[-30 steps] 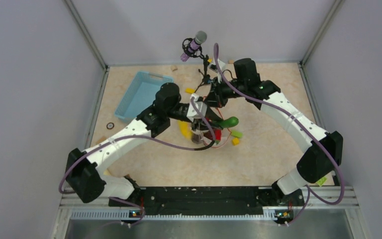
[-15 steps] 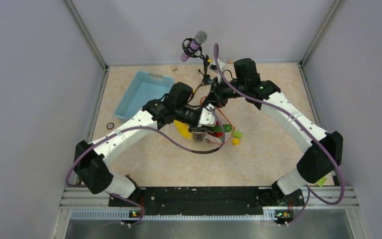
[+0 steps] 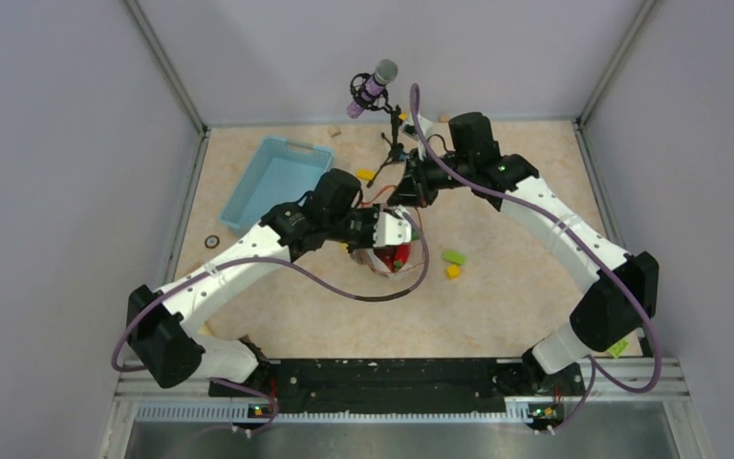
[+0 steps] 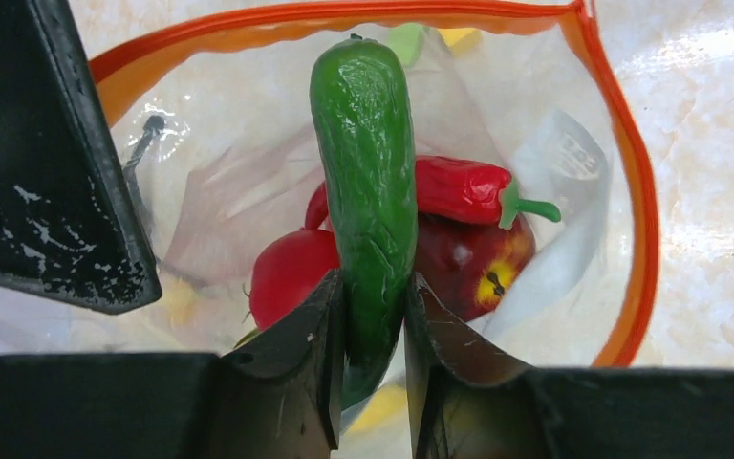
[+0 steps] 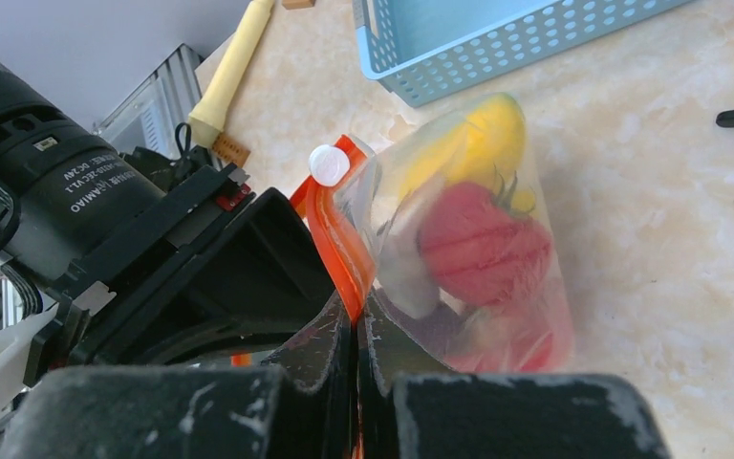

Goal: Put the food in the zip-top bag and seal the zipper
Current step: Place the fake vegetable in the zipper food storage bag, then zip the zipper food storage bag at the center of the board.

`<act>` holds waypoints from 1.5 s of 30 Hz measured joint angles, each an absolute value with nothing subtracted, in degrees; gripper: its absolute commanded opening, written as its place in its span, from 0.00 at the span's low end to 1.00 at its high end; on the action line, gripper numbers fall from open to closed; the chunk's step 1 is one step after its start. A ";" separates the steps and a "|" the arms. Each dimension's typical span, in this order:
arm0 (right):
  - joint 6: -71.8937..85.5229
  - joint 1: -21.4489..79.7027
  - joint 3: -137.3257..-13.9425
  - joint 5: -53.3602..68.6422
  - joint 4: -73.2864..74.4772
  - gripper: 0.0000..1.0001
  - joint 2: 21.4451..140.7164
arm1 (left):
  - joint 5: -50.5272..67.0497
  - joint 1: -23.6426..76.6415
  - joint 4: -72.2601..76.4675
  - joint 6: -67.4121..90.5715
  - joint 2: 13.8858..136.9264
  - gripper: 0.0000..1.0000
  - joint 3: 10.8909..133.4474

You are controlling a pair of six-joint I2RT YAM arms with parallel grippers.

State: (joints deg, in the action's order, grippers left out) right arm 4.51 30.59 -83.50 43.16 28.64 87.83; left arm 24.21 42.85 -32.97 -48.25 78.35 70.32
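My left gripper (image 4: pixel 375 287) is shut on the lower end of a long green piece of food (image 4: pixel 368 163), held over the open mouth of the zip-top bag (image 4: pixel 220 191). Inside lie a red chili (image 4: pixel 459 188), a red tomato (image 4: pixel 287 273) and a dark red piece (image 4: pixel 473 263). The orange zipper (image 4: pixel 633 191) rings the mouth. My right gripper (image 5: pixel 356 311) is shut on the zipper (image 5: pixel 330 234), holding that edge up. A yellow banana (image 5: pixel 478 143) and the tomato (image 5: pixel 483 244) show through the bag wall. From above, both grippers meet over the bag (image 3: pixel 389 258).
A light-blue basket (image 3: pixel 277 182) stands at the back left. A green block (image 3: pixel 454 256) and a yellow block (image 3: pixel 452 272) lie right of the bag, another yellow block (image 3: pixel 366 174) behind it. A microphone on a stand (image 3: pixel 373 86) rises at the back.
My left arm has swung left and down, carrying the green piece from the bag's right side to over its mouth. The right arm has stayed where it was.
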 measured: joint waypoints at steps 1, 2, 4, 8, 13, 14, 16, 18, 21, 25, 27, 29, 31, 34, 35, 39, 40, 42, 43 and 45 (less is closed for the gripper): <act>4.51 30.59 -83.50 43.16 28.73 0.00 87.83 | 23.53 43.00 -32.99 -48.25 77.78 0.36 69.82; 4.51 30.59 -83.50 43.16 28.80 0.00 87.85 | 22.72 43.18 -32.99 -48.21 77.49 0.52 69.63; 4.51 30.59 -83.64 43.16 28.86 0.00 88.12 | 20.73 43.59 -32.84 -47.68 77.49 0.81 69.60; 4.23 30.59 -83.68 43.13 29.41 0.00 88.99 | 16.47 44.62 -32.40 -46.33 77.52 0.98 69.65; 4.03 30.59 -83.68 42.85 30.20 0.00 89.49 | 13.28 46.39 -31.59 -43.33 77.34 0.98 70.32; 4.01 30.59 -83.68 42.76 30.20 0.00 89.52 | 12.73 46.87 -31.05 -42.87 77.03 0.98 70.35; 3.75 30.59 -83.70 42.37 30.41 0.00 89.54 | 11.33 47.99 -29.02 -40.60 75.50 0.98 70.04; 3.42 30.59 -83.79 42.11 30.81 0.00 89.56 | 10.46 48.45 -25.06 -37.63 72.20 0.98 68.05; 2.57 30.59 -84.09 41.91 31.57 0.00 89.69 | 7.53 48.75 -14.09 -29.71 62.28 0.98 59.07; 1.06 30.59 -85.03 41.60 32.64 0.00 89.78 | 1.98 48.80 2.20 -17.85 46.39 0.98 39.88; 0.32 30.59 -85.91 41.56 33.28 0.00 90.15 | -1.37 48.80 6.70 -12.84 41.85 0.98 33.10; -0.34 30.59 -86.80 41.52 33.89 0.00 90.80 | -4.51 48.80 10.15 -8.71 38.54 0.98 27.42; -0.95 30.59 -87.13 41.54 34.22 0.00 91.31 | -7.27 48.80 11.97 -6.17 37.30 0.97 23.77; -2.15 30.59 -87.31 41.65 35.27 0.00 91.83 | -10.46 48.80 14.00 -4.38 37.91 0.96 21.19; -2.72 30.59 -87.79 41.67 35.99 0.00 92.14 | -11.31 48.80 14.96 -4.10 38.50 0.96 20.71; -5.85 30.85 -90.76 41.78 39.13 0.00 93.91 | -13.02 48.80 19.22 -2.87 42.04 0.94 19.31; -6.81 31.09 -91.44 41.82 39.94 0.00 94.37 | -13.19 48.80 20.10 -2.83 43.07 0.94 19.14; -8.88 31.99 -92.68 41.91 41.43 0.00 95.39 | -13.43 48.80 21.47 -2.76 44.45 0.94 18.98; -9.85 32.62 -93.17 42.02 42.22 0.00 95.94 | -13.58 48.80 22.46 -2.70 44.97 0.94 18.81; -11.75 33.98 -93.95 42.68 43.81 0.00 96.99 | -13.87 48.80 24.49 -2.70 45.39 0.92 18.26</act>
State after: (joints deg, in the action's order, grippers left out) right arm -11.75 33.98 -93.95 42.68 43.81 96.99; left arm -13.87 48.80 24.49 -2.70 45.39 18.26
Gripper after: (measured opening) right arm 0.003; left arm 0.939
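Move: The green cucumber is already in the left fingers over the open zip-top bag; the middle of the bag's food lies about 2 cm ahead, 3 cm right and 12 cm below that hand. Down there, the red pepper is some 4 cm right, level fore and aft; the tomato about 5 cm ahead and 1 cm right; the dark nectarine 1 cm back and 2 cm right. From the right hand, the bag's middle is roughly 1 cm ahead and 17 cm below. The cucumber is let go into the bag as the left fingers open wide almost in place; the empty hand then lifts some 7 cm, swings left out over the bag's rim and sinks beside it, ending about 8 cm left, fingers turned from slanting down to nearly level, forward and right. The right hand keeps its pinch on the rim, sinking about 3 cm. ##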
